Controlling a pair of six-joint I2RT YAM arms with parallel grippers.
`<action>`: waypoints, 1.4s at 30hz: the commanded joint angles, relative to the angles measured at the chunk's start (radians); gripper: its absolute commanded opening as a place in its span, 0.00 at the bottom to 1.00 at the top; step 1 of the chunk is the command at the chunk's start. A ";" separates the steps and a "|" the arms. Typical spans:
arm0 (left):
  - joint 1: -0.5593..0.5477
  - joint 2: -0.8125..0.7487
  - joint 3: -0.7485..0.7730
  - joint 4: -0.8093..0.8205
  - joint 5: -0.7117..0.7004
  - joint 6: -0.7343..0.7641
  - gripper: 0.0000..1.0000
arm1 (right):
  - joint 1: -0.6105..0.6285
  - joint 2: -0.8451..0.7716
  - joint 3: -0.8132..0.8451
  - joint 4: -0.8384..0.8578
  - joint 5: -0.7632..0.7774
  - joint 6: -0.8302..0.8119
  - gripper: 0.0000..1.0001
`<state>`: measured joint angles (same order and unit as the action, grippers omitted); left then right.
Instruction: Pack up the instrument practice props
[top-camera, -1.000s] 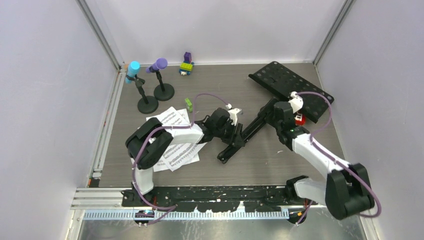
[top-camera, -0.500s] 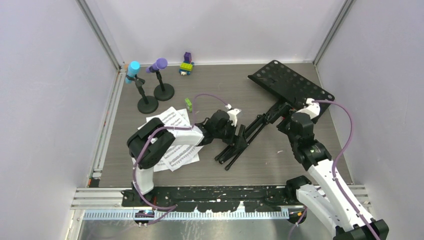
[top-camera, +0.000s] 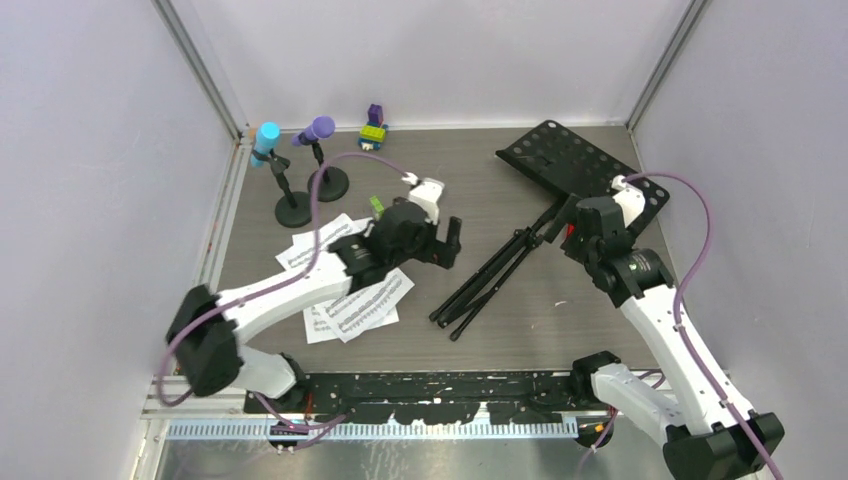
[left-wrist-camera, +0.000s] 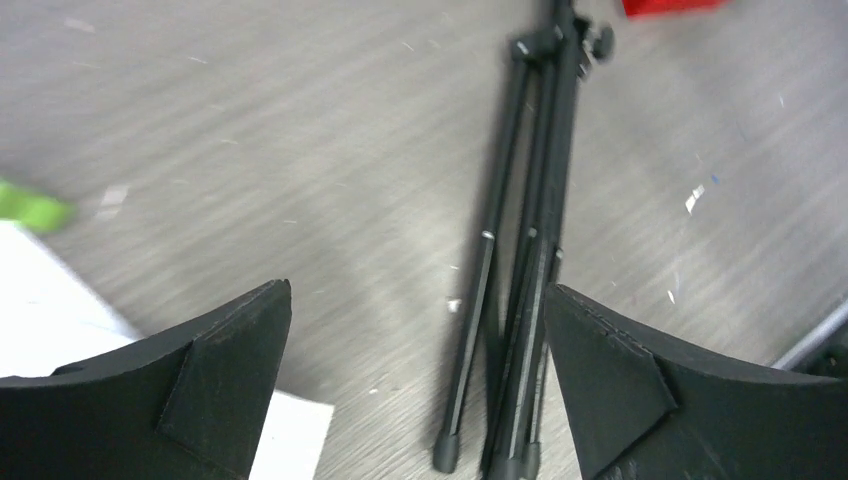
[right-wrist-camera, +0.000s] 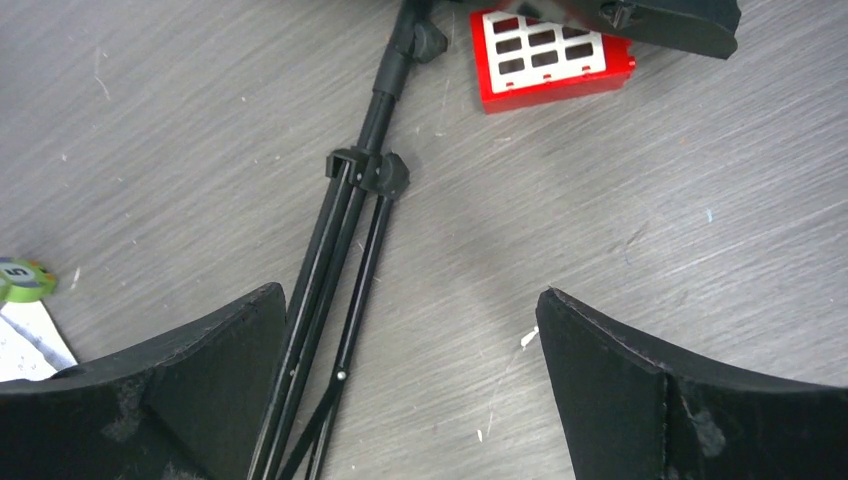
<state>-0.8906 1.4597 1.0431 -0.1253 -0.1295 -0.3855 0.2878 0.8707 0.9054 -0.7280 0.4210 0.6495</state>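
The black perforated music rack (top-camera: 580, 178) lies flat at the back right, its folded tripod legs (top-camera: 495, 272) stretching toward the table's middle. White sheet-music pages (top-camera: 345, 300) lie under my left arm. The cyan microphone (top-camera: 266, 140) and purple microphone (top-camera: 318, 130) stand in their round-based holders (top-camera: 295, 212) at the back left. My left gripper (top-camera: 450, 243) hovers open just left of the legs (left-wrist-camera: 530, 250), nothing between its fingers. My right gripper (right-wrist-camera: 410, 293) is open above the legs' upper joint (right-wrist-camera: 365, 170), holding nothing.
A red block with a white grid (right-wrist-camera: 550, 55) sits beside the rack's edge (right-wrist-camera: 660, 20). A small green brick (top-camera: 377, 206) lies near the pages, and a cluster of coloured toy bricks (top-camera: 372, 130) sits at the back wall. Walls close in left, right and back.
Both grippers have opened and come off the stand. The left arm swung up and left, the right arm pulled back. The tripod legs now lie free on the table.
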 joint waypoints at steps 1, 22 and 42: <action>0.004 -0.215 -0.021 -0.214 -0.326 0.038 1.00 | -0.002 0.033 0.054 -0.124 -0.040 0.021 1.00; 0.055 -0.984 -0.366 -0.442 -0.852 -0.079 1.00 | -0.001 -0.059 -0.056 0.057 -0.400 -0.007 1.00; 0.568 -0.608 -0.535 0.245 -0.636 0.063 1.00 | -0.001 -0.063 -0.099 0.099 -0.530 -0.001 1.00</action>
<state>-0.3408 0.8719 0.5610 -0.1837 -0.7322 -0.4076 0.2878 0.7986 0.8074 -0.6838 -0.0593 0.6521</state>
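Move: The cyan microphone on its stand lies about 36 cm to my left hand's left, 18 cm ahead and 6 cm lower. From that hand the purple microphone is 28 cm left and 24 cm ahead, the sheet music 22 cm left, 3 cm back and 15 cm below, the green toy 15 cm left and 17 cm ahead. My right hand has the cyan microphone some 60 cm left and 19 cm ahead, the tripod legs 16 cm left, 3 cm back. I swing my empty left hand about 34 cm left, away from the folded tripod and across over the sheet music towards the cyan microphone, first rising and drawing back, then sinking and reaching forward as it turns some 60 degrees counter-clockwise. My right hand drifts left towards the tripod legs, turning the same way. Both grippers stay wide open. ##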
